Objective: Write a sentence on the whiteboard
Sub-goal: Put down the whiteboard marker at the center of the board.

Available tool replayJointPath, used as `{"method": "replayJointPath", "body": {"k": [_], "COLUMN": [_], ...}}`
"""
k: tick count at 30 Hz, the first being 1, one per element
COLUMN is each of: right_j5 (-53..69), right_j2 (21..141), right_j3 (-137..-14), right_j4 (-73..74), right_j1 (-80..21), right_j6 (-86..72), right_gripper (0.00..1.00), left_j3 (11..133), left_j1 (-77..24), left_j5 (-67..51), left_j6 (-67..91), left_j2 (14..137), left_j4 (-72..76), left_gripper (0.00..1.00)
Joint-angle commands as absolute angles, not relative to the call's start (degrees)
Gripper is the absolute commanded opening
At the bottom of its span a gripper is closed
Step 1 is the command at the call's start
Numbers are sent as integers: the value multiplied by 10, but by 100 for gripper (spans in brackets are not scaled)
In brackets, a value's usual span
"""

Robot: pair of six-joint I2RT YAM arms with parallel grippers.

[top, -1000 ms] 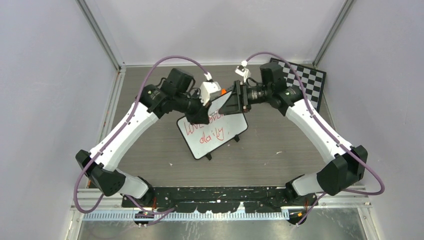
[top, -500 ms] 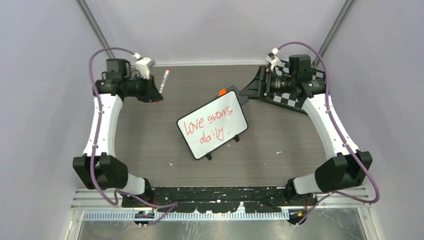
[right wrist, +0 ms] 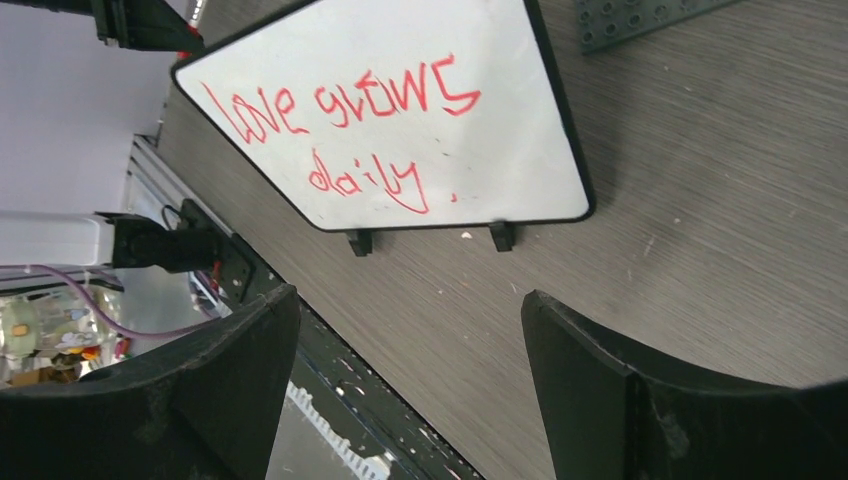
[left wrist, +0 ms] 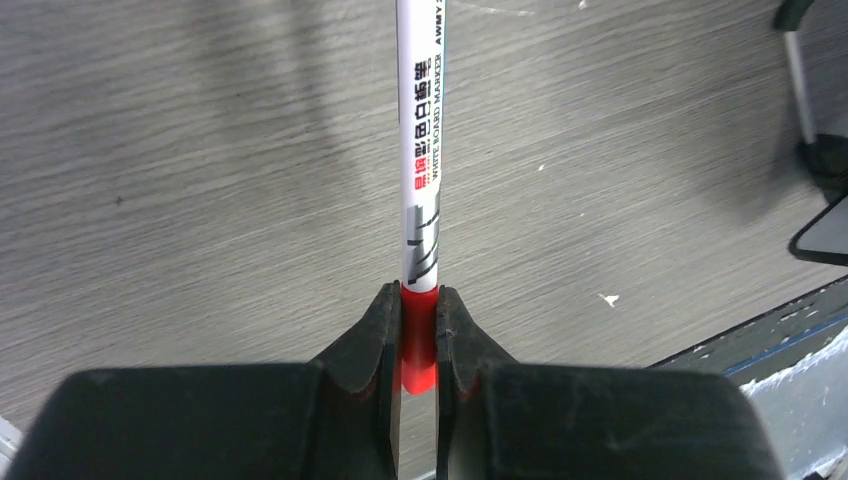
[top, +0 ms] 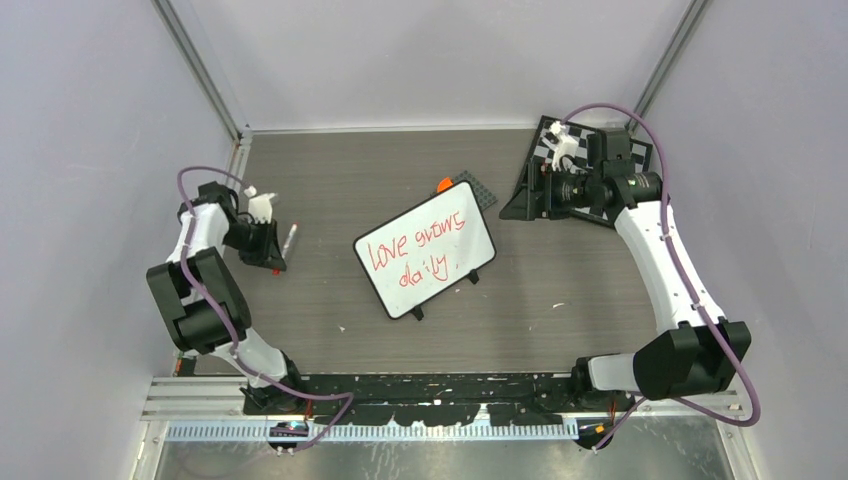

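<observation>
The whiteboard (top: 470, 258) lies tilted in the middle of the table, and the right wrist view shows it too (right wrist: 520, 170). The sentence (top: 415, 250) is in red marker in two lines, "love grows daily" (right wrist: 340, 105). My left gripper (top: 272, 252) is well to the left of the board. It is shut on the red end of a white marker (left wrist: 422, 150), which points away over the table (top: 290, 237). My right gripper (top: 515, 192) hangs just to the right of the board, open (right wrist: 410, 300) with nothing between its fingers.
A black-and-white chessboard (top: 640, 155) lies at the back right under the right arm. A grey studded plate (top: 480, 190) and a small orange piece (top: 444, 184) sit just behind the whiteboard. Metal rails and a black strip (top: 440, 385) line the near edge.
Both arms have drawn away from the whiteboard. The left went far left and nearer with the marker; the right went back right over the chessboard, jaws opening wide.
</observation>
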State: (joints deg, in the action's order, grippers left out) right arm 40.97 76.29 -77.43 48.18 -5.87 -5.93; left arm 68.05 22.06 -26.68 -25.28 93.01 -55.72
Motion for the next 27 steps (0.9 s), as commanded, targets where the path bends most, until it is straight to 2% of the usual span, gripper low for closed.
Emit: {"method": "replayJointPath", "body": {"k": [1, 11, 21, 23, 24, 27], "right_j5": [384, 372, 368, 368, 367, 367], "right_j2": [740, 734, 737, 739, 740, 741], "right_j3": [-765, -748, -750, -752, -756, -764], "right_j4": [501, 501, 505, 509, 512, 521], "right_j1": [-50, -44, -36, -34, -32, -26], "right_j6": [-5, -3, 4, 15, 17, 25], "right_gripper": [85, 86, 86, 85, 86, 86], "left_j3": [659, 594, 580, 589, 596, 630], "left_j1": [219, 213, 198, 198, 197, 195], "left_j5": [-234, -202, -179, -186, -188, -177], "left_j6": [-283, -294, -317, -316, -317, -321], "left_j2": [955, 993, 993, 983, 978, 959], "left_j4": [-510, -438, -440, -451, -458, -482], "left_gripper": [7, 23, 44, 51, 59, 70]}}
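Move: The capped marker is already held by its red cap in the left hand, its middle some 5 cm ahead and 2 cm right. The bare table spot for the cap lies about 8 cm below and 2 cm back of the left hand. From this hand, the whiteboard's centre is roughly 32 cm right and 4 cm ahead; a white scrap lies 13 cm right, 12 cm back. From the right hand, the marker is about 50 cm left, 4 cm ahead, 17 cm down. The marker is lowered almost straight down by the left hand, about 7 cm and slightly back, onto the bare table to the left of the whiteboard. There the fingers open wide and let go of its cap, the hand staying low around it. The empty, open right hand eases down and right, away from the board. ##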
